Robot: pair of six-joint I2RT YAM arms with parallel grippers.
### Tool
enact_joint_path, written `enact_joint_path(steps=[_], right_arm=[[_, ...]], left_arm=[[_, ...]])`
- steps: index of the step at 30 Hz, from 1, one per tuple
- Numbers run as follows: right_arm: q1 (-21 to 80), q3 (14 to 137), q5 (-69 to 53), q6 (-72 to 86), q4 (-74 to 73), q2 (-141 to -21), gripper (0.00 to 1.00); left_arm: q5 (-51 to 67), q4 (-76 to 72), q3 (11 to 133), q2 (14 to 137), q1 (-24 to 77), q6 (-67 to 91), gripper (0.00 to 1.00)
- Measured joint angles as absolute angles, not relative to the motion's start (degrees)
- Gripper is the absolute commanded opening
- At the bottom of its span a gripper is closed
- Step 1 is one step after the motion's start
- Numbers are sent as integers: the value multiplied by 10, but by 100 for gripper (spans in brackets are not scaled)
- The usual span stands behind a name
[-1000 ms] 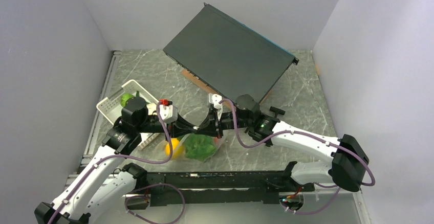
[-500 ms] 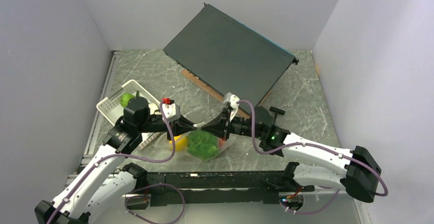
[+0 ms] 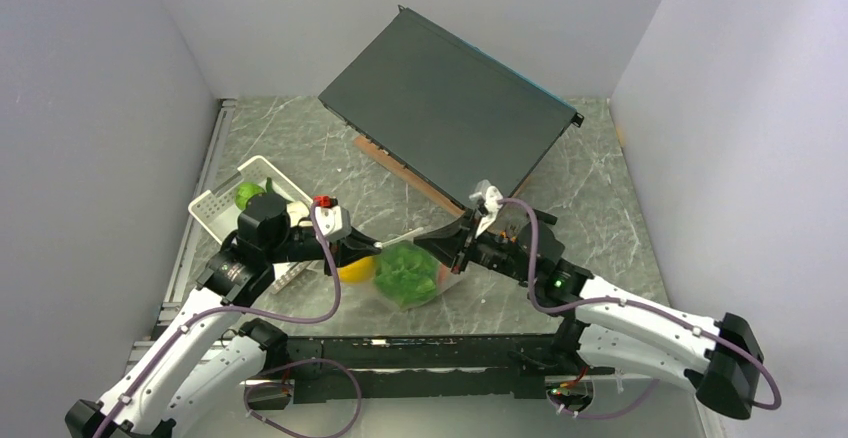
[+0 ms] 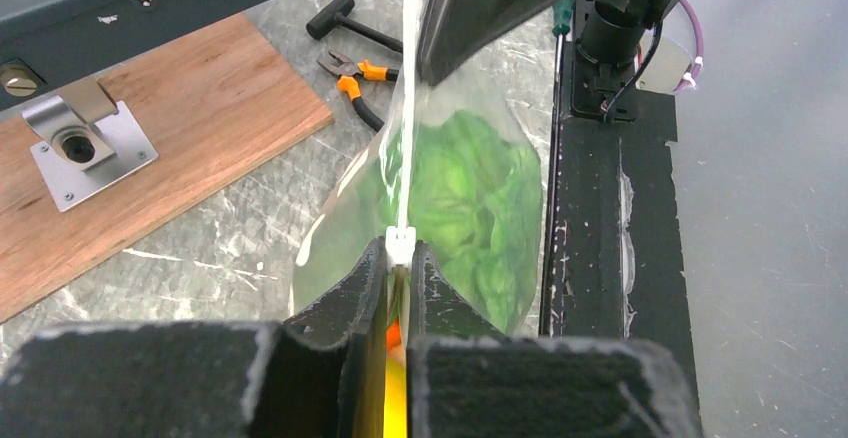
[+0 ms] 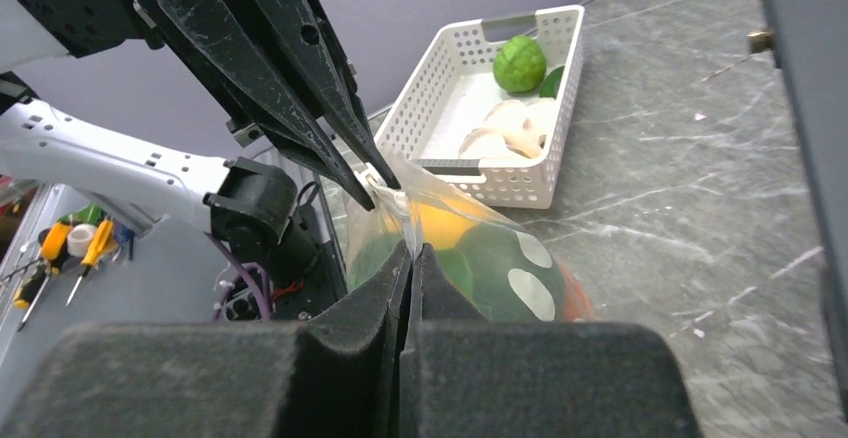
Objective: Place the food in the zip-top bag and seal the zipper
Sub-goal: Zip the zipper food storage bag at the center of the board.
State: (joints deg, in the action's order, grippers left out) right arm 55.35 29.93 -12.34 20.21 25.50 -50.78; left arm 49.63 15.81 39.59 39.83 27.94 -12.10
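The zip-top bag [image 3: 408,280], clear with white dots, hangs between my two grippers just above the table. Inside it are leafy lettuce [image 4: 470,198], a yellow lemon [image 5: 440,223] and an orange [image 5: 577,303]. My left gripper [image 3: 376,248] [image 4: 402,250] is shut on the left end of the zipper [image 4: 408,118], at its white end piece. My right gripper [image 3: 432,243] [image 5: 411,250] is shut on the bag's top edge further along, facing the left one. The zipper runs taut between them.
A white perforated basket [image 3: 215,208] at the left holds a round green fruit [image 5: 520,63] and white mushrooms [image 5: 505,128]. A dark flat box [image 3: 450,108] lies behind on a wooden board [image 4: 170,108]. Pliers [image 4: 352,73] and a black T-handle tool [image 4: 345,20] lie nearby. A black rail [image 3: 430,353] runs along the near edge.
My right gripper has slid to the right along the bag's top edge, away from the left gripper. The bag has shifted slightly right. The left gripper has kept its hold.
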Motion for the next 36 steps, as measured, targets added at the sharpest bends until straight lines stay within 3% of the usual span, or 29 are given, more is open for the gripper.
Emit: enact_joint_path(steps=[15, 22, 27, 32, 36], right_arm=[[555, 237, 42, 243, 89, -311, 0], [550, 246, 9, 220, 25, -298, 0], [546, 337, -51, 161, -79, -357, 33], [546, 437, -83, 116, -159, -403, 51], [546, 512, -112, 87, -198, -460, 58]], left_arm=[[493, 178, 396, 398, 280, -128, 0], [496, 190, 396, 408, 279, -128, 0], [504, 203, 396, 431, 276, -128, 0], [520, 209, 396, 456, 275, -128, 0], [527, 209, 396, 458, 275, -128, 0]])
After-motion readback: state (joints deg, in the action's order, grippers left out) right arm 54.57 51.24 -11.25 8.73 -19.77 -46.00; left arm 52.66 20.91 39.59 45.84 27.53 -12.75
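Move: Your right fingers pinch the bag's zipper strip; the strip's far end should be some 8 cm farther right and about level ahead. The left gripper, holding the other end, is roughly 8 cm to the right hand's left. The lettuce in the bag hangs about 10 cm below the right hand, 2 cm left and 2 cm back; the yellow fruit is some 12 cm left of that hand, 2 cm back and as low. From the left gripper, the far end is about 16 cm right. Keep the left gripper shut on its end of the zipper, letting it sink about 3.5 cm and roll slightly. Slide the right pinch along the strip, away from the left gripper, about 7.5 cm to the right, dipping towards the end; then ease back left some 3 cm while the fingertips tip down 20 degrees, open them about halfway to let go, and rise above the bag. ##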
